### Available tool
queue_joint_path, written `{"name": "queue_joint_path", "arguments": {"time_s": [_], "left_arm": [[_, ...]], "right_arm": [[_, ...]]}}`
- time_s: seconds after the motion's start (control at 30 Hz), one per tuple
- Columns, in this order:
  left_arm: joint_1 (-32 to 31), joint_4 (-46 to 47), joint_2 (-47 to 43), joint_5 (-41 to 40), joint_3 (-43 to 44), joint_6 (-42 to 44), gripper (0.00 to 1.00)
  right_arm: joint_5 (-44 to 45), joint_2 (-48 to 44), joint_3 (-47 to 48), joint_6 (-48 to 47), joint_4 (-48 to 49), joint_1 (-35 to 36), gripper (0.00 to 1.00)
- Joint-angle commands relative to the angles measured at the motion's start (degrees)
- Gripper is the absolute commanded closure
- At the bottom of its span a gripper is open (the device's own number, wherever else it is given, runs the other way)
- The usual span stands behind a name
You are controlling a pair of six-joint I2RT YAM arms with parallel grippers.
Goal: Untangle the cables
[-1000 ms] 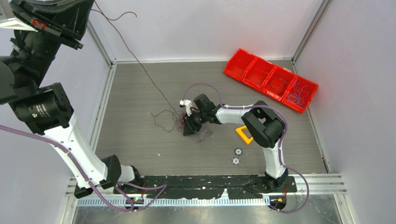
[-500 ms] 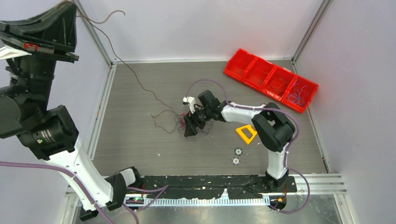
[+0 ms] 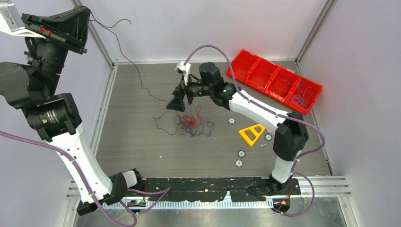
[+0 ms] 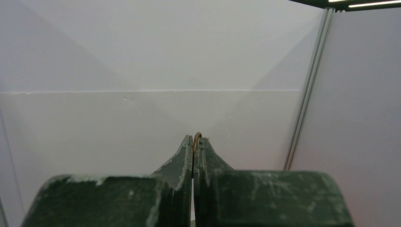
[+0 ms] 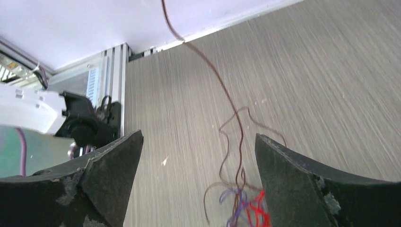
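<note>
The cables form a small clump (image 3: 189, 124) of red, purple and dark wires on the table's middle. One long brown wire (image 3: 142, 78) runs from the clump up to my left gripper (image 3: 85, 16), raised high at the back left. That gripper (image 4: 195, 138) is shut on the brown wire (image 4: 197, 135), which loops over its tips. My right gripper (image 3: 179, 98) hangs open above the table, just behind the clump, with nothing between its fingers. In the right wrist view the gripper (image 5: 198, 136) is wide open, with the brown wire (image 5: 239, 142) and the clump (image 5: 246, 205) on the table below.
A red tray (image 3: 246, 60) with compartments, some holding wires, lies at the back right. A yellow triangle (image 3: 251, 134) and several small round discs (image 3: 239, 163) lie right of the clump. Walls enclose the table on three sides.
My right gripper has opened, let go of the clump and risen toward the back. The clump now lies uncovered. The left arm shifted slightly, still holding the brown wire.
</note>
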Motion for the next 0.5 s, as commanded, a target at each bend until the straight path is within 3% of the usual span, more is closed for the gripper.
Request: {"name": "queue_joint_path", "arguments": {"time_s": [0.0,0.17,0.23,0.3,0.33,0.37,0.43,0.47], "left_arm": [[0.3,0.4,-0.7,0.4,2.5,0.2,1.0],[0.4,-0.3,-0.5,0.1,3.7,0.9,1.0],[0.4,-0.8,-0.6,-0.1,3.6,1.4,1.0],[0.4,-1.4,-0.9,-0.5,3.0,2.2,1.0],[0.4,-1.7,-1.2,-0.6,2.5,2.7,1.0],[0.4,-2.4,-1.5,-0.9,1.9,3.2,1.0],[0.4,-5.0,-2.3,-1.5,0.0,4.6,1.0],[0.3,-6.4,-2.7,-2.1,-1.5,5.1,1.0]], "right_arm": [[3.0,6.7,7.9,1.3,1.0,2.4,0.05],[5.5,12.2,11.9,-2.7,-0.5,4.2,0.09],[6.8,13.3,12.3,-4.9,-0.8,4.6,0.2],[8.7,13.9,12.7,-5.8,-1.2,4.6,0.52],[9.3,13.9,12.8,-6.0,-1.4,4.6,0.6],[9.9,13.5,12.8,-6.3,-1.5,4.5,0.76],[9.8,12.4,12.6,-6.4,-1.6,4.3,0.92],[9.3,11.4,12.7,-6.3,-1.7,4.1,0.93]]}}
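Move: The hanging brown cable that I go for with my open right hand is about 6 cm to its left, some 2 cm ahead and 7 cm below the hand point. The cable tangle lies on the table, roughly 27 cm below that hand, about 8 cm back and 7 cm to the right; the loose brown loop is also on the table, 7 cm back and 2 cm left. From my high left hand, the part to be grasped is about 14 cm right, 6 cm ahead and 48 cm below. I reach left with my open right hand and then down onto the hanging brown cable, ending about 8 cm lower and 5 cm farther left, with the fingers tipping about 10 degrees more downward. As I sink I shut the fingers on the cable and pinch it just above the tangle. My left hand keeps its closed grip on the cable high up, easing back only slightly. ##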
